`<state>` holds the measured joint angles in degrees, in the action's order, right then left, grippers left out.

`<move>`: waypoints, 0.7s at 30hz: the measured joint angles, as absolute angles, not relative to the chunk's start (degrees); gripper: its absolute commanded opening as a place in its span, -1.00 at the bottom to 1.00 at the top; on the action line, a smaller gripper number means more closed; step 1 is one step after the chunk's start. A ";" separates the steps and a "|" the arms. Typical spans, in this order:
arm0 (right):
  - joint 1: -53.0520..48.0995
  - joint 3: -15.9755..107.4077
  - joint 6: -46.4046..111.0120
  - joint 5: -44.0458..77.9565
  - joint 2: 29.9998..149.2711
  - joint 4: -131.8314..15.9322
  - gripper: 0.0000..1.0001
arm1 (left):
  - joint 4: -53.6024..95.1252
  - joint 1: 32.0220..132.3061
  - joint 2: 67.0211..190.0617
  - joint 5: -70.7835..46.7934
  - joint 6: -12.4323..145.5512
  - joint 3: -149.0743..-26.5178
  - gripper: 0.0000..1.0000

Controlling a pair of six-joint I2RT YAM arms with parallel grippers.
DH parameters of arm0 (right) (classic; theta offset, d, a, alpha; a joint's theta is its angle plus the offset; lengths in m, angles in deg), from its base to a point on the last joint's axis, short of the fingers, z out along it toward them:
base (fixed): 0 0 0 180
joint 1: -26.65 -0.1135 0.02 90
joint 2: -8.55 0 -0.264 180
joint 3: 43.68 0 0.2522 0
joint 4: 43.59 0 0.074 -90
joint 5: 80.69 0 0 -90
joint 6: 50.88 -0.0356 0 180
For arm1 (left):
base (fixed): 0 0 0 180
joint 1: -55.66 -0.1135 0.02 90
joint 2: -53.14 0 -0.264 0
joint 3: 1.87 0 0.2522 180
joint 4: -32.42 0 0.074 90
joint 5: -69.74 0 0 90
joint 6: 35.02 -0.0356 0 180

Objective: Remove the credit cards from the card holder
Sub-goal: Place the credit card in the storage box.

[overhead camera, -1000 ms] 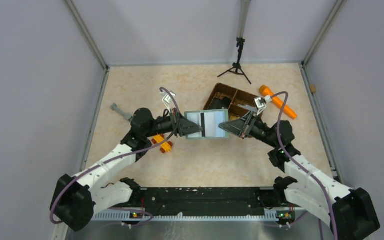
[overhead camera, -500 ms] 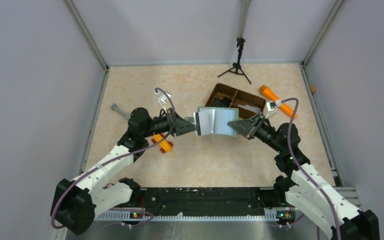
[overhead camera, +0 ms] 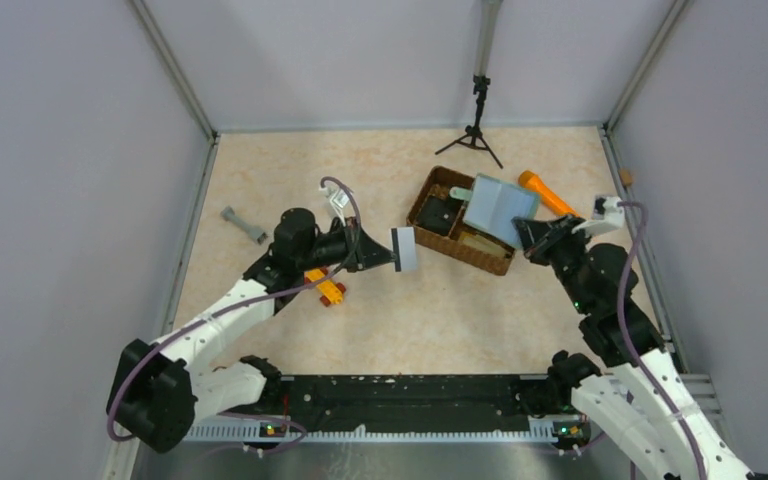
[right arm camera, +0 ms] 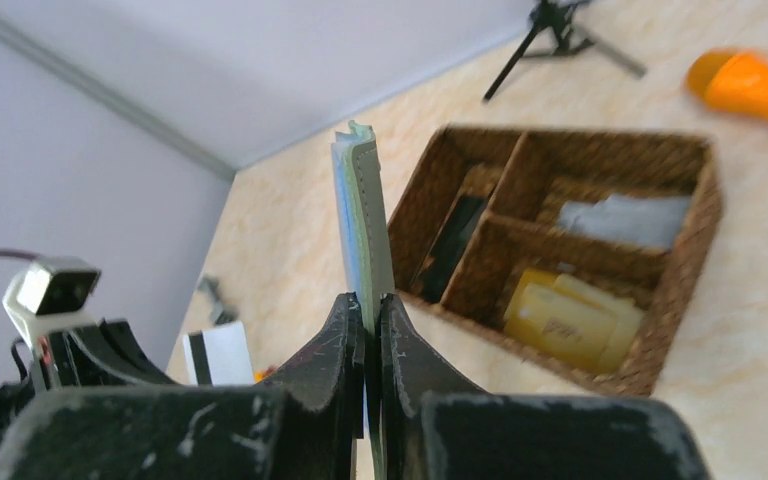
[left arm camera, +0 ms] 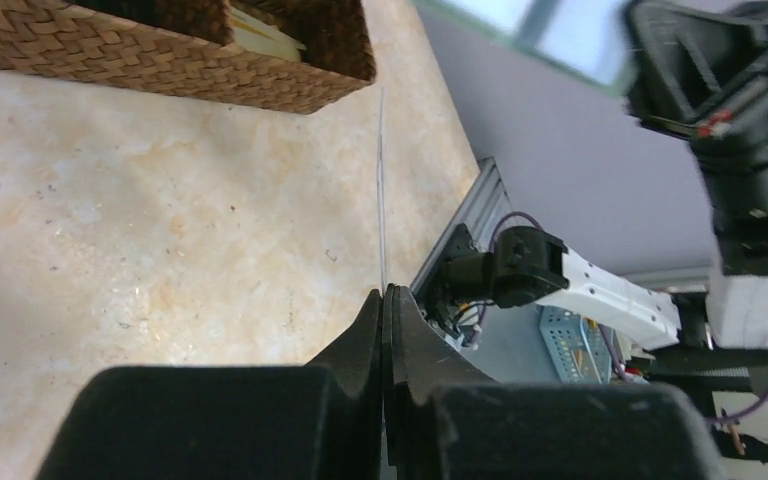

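My left gripper (overhead camera: 392,250) is shut on a pale grey credit card (overhead camera: 406,249) with a dark stripe and holds it above the table, left of the basket. In the left wrist view the card (left arm camera: 382,190) shows edge-on, rising from the closed fingertips (left arm camera: 384,296). My right gripper (overhead camera: 526,232) is shut on the sage grey-green card holder (overhead camera: 499,208) and holds it raised over the basket's right part. In the right wrist view the holder (right arm camera: 365,225) stands edge-on between the fingers (right arm camera: 372,312), with a blue layer on its left side. The card (right arm camera: 219,353) shows at the lower left there.
A brown woven divided basket (overhead camera: 457,250) sits right of centre, with yellow and dark items inside (right arm camera: 570,320). An orange flashlight (overhead camera: 547,194) lies to the right of it. A small black tripod (overhead camera: 478,128) stands at the back. An orange toy (overhead camera: 326,288) and a grey tool (overhead camera: 243,224) lie on the left.
The card has come free of the holder. My right gripper carried the holder back and to the right, over the basket. My left gripper stayed roughly in place with the card.
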<state>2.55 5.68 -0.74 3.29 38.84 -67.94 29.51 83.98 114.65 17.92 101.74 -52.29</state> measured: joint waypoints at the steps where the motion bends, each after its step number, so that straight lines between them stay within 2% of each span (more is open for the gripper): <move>1: 2.58 6.77 0.22 1.28 38.23 -68.62 -1.00 | 29.29 84.44 115.72 17.00 101.68 -52.84 -1.00; 7: 2.58 11.95 3.33 -9.12 35.14 -69.76 -1.00 | 32.39 90.95 126.08 8.74 104.80 -57.12 -1.00; 21: 2.58 12.95 0.70 -20.12 30.77 -68.91 -1.00 | 53.14 100.35 155.24 -17.05 126.62 -69.97 -1.00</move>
<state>2.58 12.95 0.70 -20.12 30.77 -68.91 53.14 100.35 155.24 -17.05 126.62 -69.97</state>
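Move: The storage box, where the card pinched in the left hand is headed, has its middle about 18 cm ahead of that hand, 18 cm to its right and 17 cm below. Inside it, the black case lies about 20 cm ahead and 11 cm right of the left hand, the yellow cards 13 cm ahead and 22 cm right. From the right hand, the box is roughly 16 cm ahead, 5 cm left and 24 cm down; the card holder that hand grips reaches some 5 cm ahead and 4 cm left. The credit card, still pinched in the shut left fingers, is carried about 13 cm right and nearly as far forward, sinking some 6 cm, from in front of the box to above its middle, the hand swinging counter-clockwise. The card holder stays in the right hand's grip as that arm clears away from the box, about 9 cm right and as much up, turning clockwise. ##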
